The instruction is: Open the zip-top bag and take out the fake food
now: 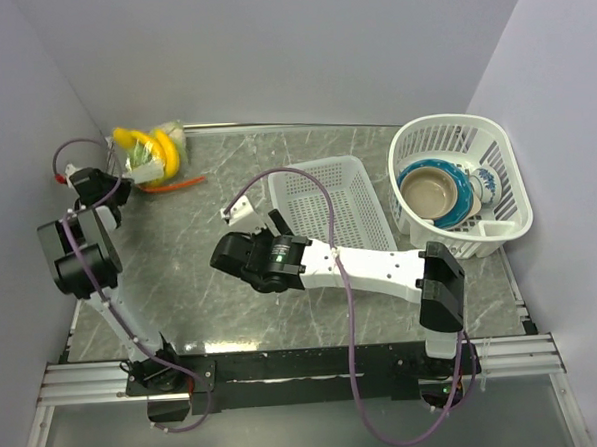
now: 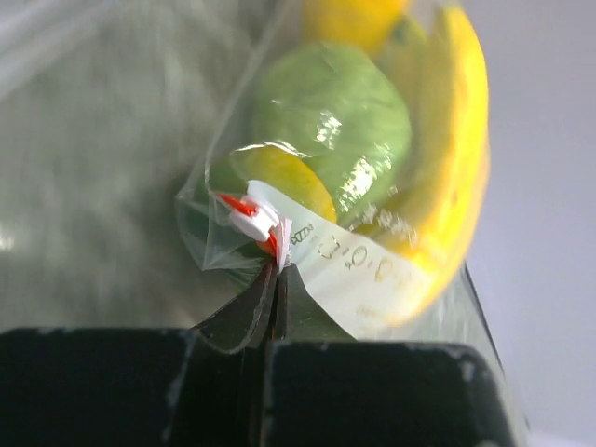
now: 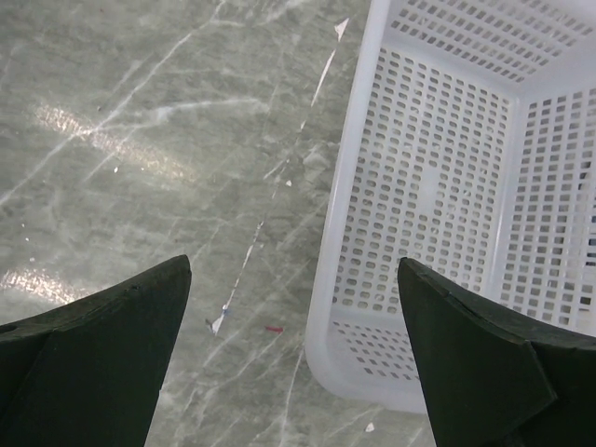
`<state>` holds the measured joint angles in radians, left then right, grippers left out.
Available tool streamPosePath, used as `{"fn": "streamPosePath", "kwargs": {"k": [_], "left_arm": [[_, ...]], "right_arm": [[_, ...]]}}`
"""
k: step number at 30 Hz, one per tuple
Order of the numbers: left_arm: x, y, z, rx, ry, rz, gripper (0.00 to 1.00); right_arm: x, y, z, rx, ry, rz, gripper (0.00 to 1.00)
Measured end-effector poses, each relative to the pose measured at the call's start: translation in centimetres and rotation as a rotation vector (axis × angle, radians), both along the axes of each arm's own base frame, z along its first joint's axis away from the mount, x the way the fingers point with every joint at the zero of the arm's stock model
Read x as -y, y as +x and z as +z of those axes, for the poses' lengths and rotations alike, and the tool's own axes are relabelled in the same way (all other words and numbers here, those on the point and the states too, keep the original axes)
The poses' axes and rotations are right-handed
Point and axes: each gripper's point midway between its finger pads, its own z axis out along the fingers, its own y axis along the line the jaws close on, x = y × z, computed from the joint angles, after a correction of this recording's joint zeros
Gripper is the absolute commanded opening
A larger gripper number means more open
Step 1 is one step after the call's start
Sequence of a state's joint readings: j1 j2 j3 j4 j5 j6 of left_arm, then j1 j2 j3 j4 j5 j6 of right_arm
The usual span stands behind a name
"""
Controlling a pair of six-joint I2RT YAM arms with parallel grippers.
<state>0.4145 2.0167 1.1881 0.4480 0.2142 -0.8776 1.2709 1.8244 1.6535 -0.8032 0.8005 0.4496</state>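
Note:
The zip-top bag (image 1: 155, 154) lies at the far left back of the table, its orange-red zip strip (image 1: 173, 185) trailing to the right. Through the clear plastic I see fake food: a green leafy ball (image 2: 335, 130), a yellow banana bunch (image 2: 456, 158) and a yellow oval fruit (image 2: 291, 179). My left gripper (image 2: 279, 268) is shut on the bag's corner, just below the white slider (image 2: 253, 222) on the zip strip. My right gripper (image 3: 293, 279) stands open above bare table, with nothing between its fingers, beside the corner of the white rectangular basket (image 3: 447, 186).
The white slotted basket (image 1: 330, 204) sits mid-table, right of my right gripper (image 1: 256, 216). A round white basket (image 1: 507, 188) at the right holds blue and tan bowls (image 1: 432, 191). Walls close in on the left, back and right.

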Motion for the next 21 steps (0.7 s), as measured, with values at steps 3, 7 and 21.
{"fn": "streamPosePath", "kwargs": {"k": [3,7,21], "left_arm": [[2.6,-3.8,1.0,-0.049,-0.019,-0.064,0.01],[5.3,-7.6,4.7,-0.051,-0.016,-0.177,0.01],[11.2,-12.7,21.6,0.109,0.084,-0.510,0.01]], "right_arm": [[-0.3,0.3,0.3,0.016,0.016,0.012,1.00],[-1.9,1.5,1.5,0.060,0.061,0.055,1.00],[-10.2,2.0,8.3,0.200,0.304,0.386,1.00]]}}
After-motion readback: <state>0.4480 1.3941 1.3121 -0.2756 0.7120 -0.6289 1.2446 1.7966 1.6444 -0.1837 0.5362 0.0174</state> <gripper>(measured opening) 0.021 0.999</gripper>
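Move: The left hand already has the bag's red-and-white zip slider pinched shut in its fingers; the middle of the bag lies about 8 cm ahead of it, 7 cm to its right and 4 cm lower. In it, the bananas are some 8 cm ahead and 9 cm right, the carrot level with the hand and 10 cm right. From the open right hand the bag is roughly 30 cm ahead, 26 cm left and 14 cm below, with the white basket about 11 cm ahead and 18 cm right. Keeping its closed grip on the slider end of the bag, the left hand first draws back and to the right off the far left corner, then climbs steeply, ending some 22 cm higher, 13 cm back and 11 cm to the right, while it swings about 30 degrees clockwise. The right hand, fingers wide open and touching nothing, comes to meet the bag: it goes left and up, about 10 cm each, away from the basket, turning counter-clockwise, rolling its left side up and tipping its fingers up. ##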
